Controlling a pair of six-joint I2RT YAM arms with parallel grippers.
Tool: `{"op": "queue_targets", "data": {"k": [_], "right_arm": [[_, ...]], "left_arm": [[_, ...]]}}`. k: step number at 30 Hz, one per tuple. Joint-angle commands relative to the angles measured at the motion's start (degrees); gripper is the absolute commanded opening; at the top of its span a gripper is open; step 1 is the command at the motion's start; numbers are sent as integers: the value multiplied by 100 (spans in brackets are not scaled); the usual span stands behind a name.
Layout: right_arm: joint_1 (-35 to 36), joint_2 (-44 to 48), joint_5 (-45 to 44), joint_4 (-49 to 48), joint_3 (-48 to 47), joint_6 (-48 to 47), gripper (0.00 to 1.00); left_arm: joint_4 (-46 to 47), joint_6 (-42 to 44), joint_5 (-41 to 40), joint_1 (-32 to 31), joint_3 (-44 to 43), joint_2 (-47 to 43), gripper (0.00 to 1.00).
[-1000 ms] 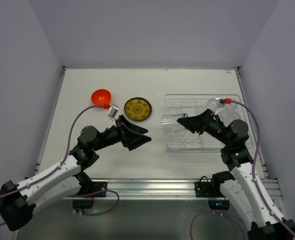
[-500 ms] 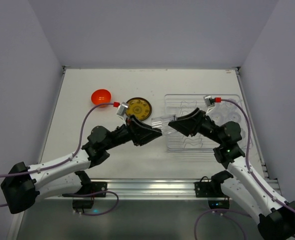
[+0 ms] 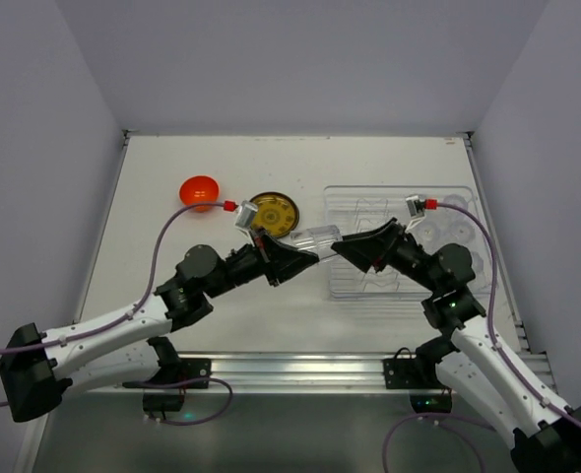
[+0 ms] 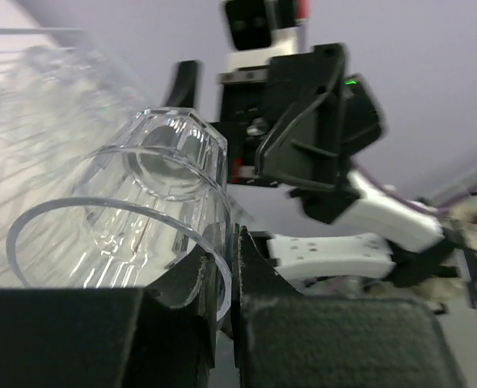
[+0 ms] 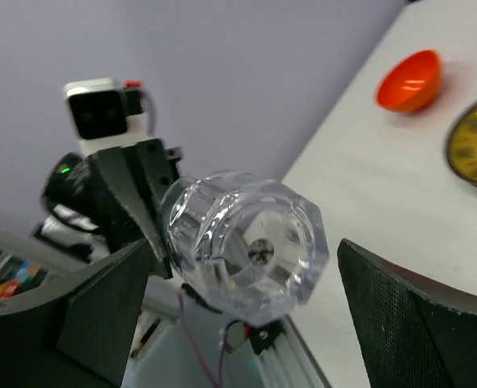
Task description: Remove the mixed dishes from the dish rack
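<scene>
A clear plastic cup (image 3: 315,236) hangs on its side in the air between my two grippers, just left of the dish rack (image 3: 355,286). My left gripper (image 3: 305,258) is shut on the cup's rim; in the left wrist view the rim wall of the cup (image 4: 141,210) is pinched between the left gripper's (image 4: 226,242) pads. My right gripper (image 3: 338,246) is open. In the right wrist view the cup's base (image 5: 246,242) sits between the fingers (image 5: 101,315) with a gap on each side. More clear cups (image 3: 451,229) lie in the rack.
An orange-red bowl (image 3: 199,190) and a patterned yellow-brown plate (image 3: 273,212) sit on the table left of the rack; both also show in the right wrist view, bowl (image 5: 410,79) and plate (image 5: 474,145). The rack's wire dividers (image 4: 28,97) blur behind the cup.
The right gripper carried the cup left out of the rack and the left arm came to meet it. The left gripper shut on the cup's rim, and the right gripper opened off it.
</scene>
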State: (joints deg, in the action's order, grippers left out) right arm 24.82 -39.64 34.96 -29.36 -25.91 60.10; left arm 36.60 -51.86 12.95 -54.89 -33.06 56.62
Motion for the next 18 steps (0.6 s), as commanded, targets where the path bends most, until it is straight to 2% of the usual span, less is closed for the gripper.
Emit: {"op": "queue_targets", "data": {"k": [1, 2, 5, 6, 8, 9, 10, 11, 13, 15, 18], "right_arm": [[-21, 455, -1505, 2351, -772, -1156, 99], [-21, 509, -2493, 3357, -906, -1428, 99], [-144, 632, -3755, 4444, -1223, -1763, 99], [-170, 650, -3925, 4587, -1267, -1825, 99], [-284, 624, -4075, 4851, -1407, -1948, 99], [-319, 589, -4085, 4922, -1460, -2001, 99], [-355, 528, -4094, 5079, -1591, -2037, 99], [-364, 371, -4120, 5168, -1688, -2150, 99], [-364, 220, -4190, 5431, -1968, -2300, 99], [-372, 62, -4252, 5546, -2128, -2563, 99], [-372, -26, -4278, 5705, -2356, -2836, 99]], "left_arm": [[-2380, 1124, -1432, -4, -883, -590, 0], [-3534, 1221, -2245, 5, -1078, -695, 0], [-5448, 1283, -3636, 215, -1998, -530, 0], [-6358, 1292, -3798, 338, -2194, -329, 0], [-7328, 1283, -3897, 1030, -2615, -30, 0], [-7490, 1501, -3749, 1347, -2705, 76, 0], [-7588, 1686, -3521, 2115, -2749, 190, 0], [-7728, 1844, -3031, 2532, -2819, 470, 0], [-7913, 2363, -2641, 3392, -2942, 849, 0], [-8352, 2635, -2761, 3651, -3205, 1455, 0], [-8520, 2952, -2886, 4021, -3321, 2088, 0]]}}
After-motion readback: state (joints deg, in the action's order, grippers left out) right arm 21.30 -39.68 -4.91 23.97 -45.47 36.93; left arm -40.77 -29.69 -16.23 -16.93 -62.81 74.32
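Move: The left hand holds the clear glass out in front of the right hand. The bare table spot for it is some 28 cm to the left hand's left, 20 cm farther out and 30 cm lower; the bowl is about 32 cm ahead, 28 left, and the plate 26 ahead, 7 left. From the right hand, already open, the nearest rack glass is about 15 cm ahead, 26 right and 24 down, another about 8 cm beyond it. The left hand, still pinching the glass by its wall at the rim, sweeps about 27 cm to its left and some 17 cm forward, sinking 16 cm mostly in the later part, passing on the near side of the plate towards the open table just short of the bowl while the wrist swings by roughly 90 degrees, so that fingers and glass base go from pointing right to pointing forward and steeply down. Fingers kept wide open, the right hand backs off from the glass, going about 12 cm right with smaller shares forward and down, back over the rack's left part towards the remaining glasses, and turns clockwise to face forward more. ##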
